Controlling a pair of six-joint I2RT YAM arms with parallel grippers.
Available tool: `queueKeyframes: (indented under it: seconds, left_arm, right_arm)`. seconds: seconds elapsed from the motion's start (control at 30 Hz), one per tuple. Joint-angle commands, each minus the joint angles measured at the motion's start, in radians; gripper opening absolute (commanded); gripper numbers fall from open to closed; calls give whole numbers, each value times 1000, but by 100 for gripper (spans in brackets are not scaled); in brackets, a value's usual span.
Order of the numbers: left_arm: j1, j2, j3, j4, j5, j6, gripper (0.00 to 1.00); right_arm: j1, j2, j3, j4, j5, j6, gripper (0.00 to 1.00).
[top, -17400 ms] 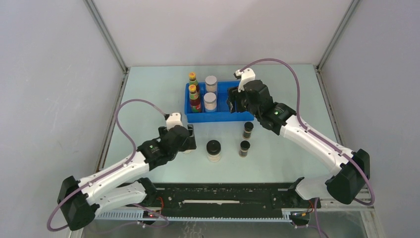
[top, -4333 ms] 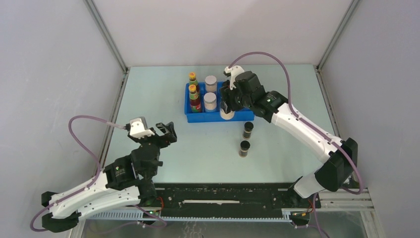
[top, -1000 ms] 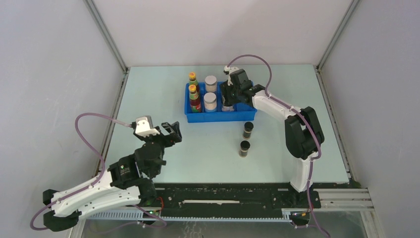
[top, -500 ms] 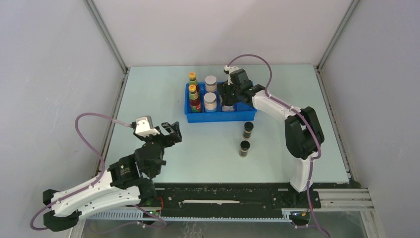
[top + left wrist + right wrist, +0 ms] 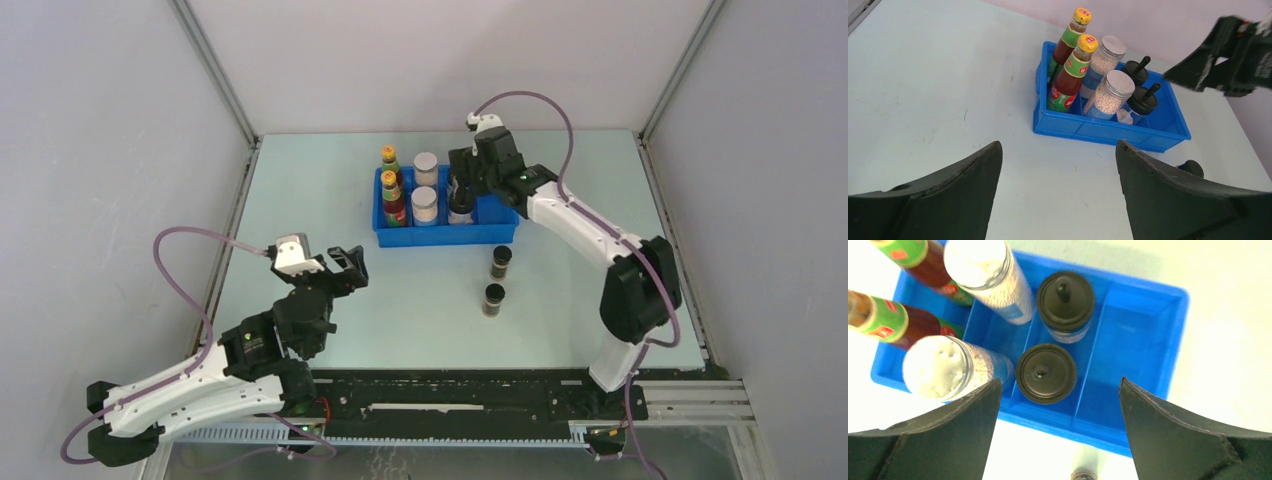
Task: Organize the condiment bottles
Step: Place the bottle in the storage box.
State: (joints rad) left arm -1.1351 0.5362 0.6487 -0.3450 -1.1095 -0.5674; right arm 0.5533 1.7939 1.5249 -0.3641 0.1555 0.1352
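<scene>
The blue tray [image 5: 445, 236] holds two red-labelled bottles [image 5: 393, 195] in its left column, two silver-lidded jars [image 5: 425, 203] in the second and two black-lidded jars [image 5: 1046, 372] in the third. My right gripper [image 5: 1060, 380] hangs open above those black lids and touches nothing. In the top view it [image 5: 465, 183] covers the far black-lidded jar. Two dark vials [image 5: 501, 262] [image 5: 493, 299] stand on the table in front of the tray. My left gripper [image 5: 345, 266] is open and empty over the table, left of the vials and well short of the tray [image 5: 1108, 135].
The tray's right column [image 5: 1133, 350] has nothing in it. Grey walls close the table on three sides. The right arm reaches across the table's right half, to the right of the vials.
My right gripper has opened, let go of the near black-lidded jar in the tray's third column, and lifted up and back. The left arm has stayed still.
</scene>
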Motion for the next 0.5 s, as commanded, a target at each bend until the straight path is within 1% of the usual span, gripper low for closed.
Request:
queueKeyframes:
  seconds: [0.0,0.17,0.3,0.47]
  left_arm:
    - [-5,-2,-11,29,10,4,88]
    - [-5,5,-12,45,31,4,88]
    - [-5,5,-12,59,42,13,88]
    - [-5,-6,-17,68,47,20,88]
  right_arm:
    - [40,-134,-7,-57,191,53,95]
    - [91,-211,-67,-158,346,134,95]
    - [123,-284,-176,-196,400,221,94]
    - [188,-396,-329,-197,474,319,94]
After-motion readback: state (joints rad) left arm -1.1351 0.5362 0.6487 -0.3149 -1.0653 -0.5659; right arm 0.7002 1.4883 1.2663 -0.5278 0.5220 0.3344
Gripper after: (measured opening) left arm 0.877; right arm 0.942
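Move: The nearer-to-box small dark-capped bottle stands about 12 cm back, 6 cm right and some 10 cm below the empty right hand; the other small bottle is roughly 20 cm back and 4 cm right. In the box, the front black-lidded jar lies about level with this hand and 2 cm left, the rear one 7 cm ahead and 2 cm left, both some 9 cm lower. From the left hand, that nearer bottle lies about 12 cm ahead, 29 cm right and 17 cm below. Carry the open right gripper away from the black-lidded jars and out over the box's front edge towards the nearer small dark-capped bottle: back about 9 cm and right about 5 cm, rising some 5 cm first, then sinking most of that again. Turn the wrist clockwise about 15 degrees on the way, and keep the fingers wide open, touching nothing. ##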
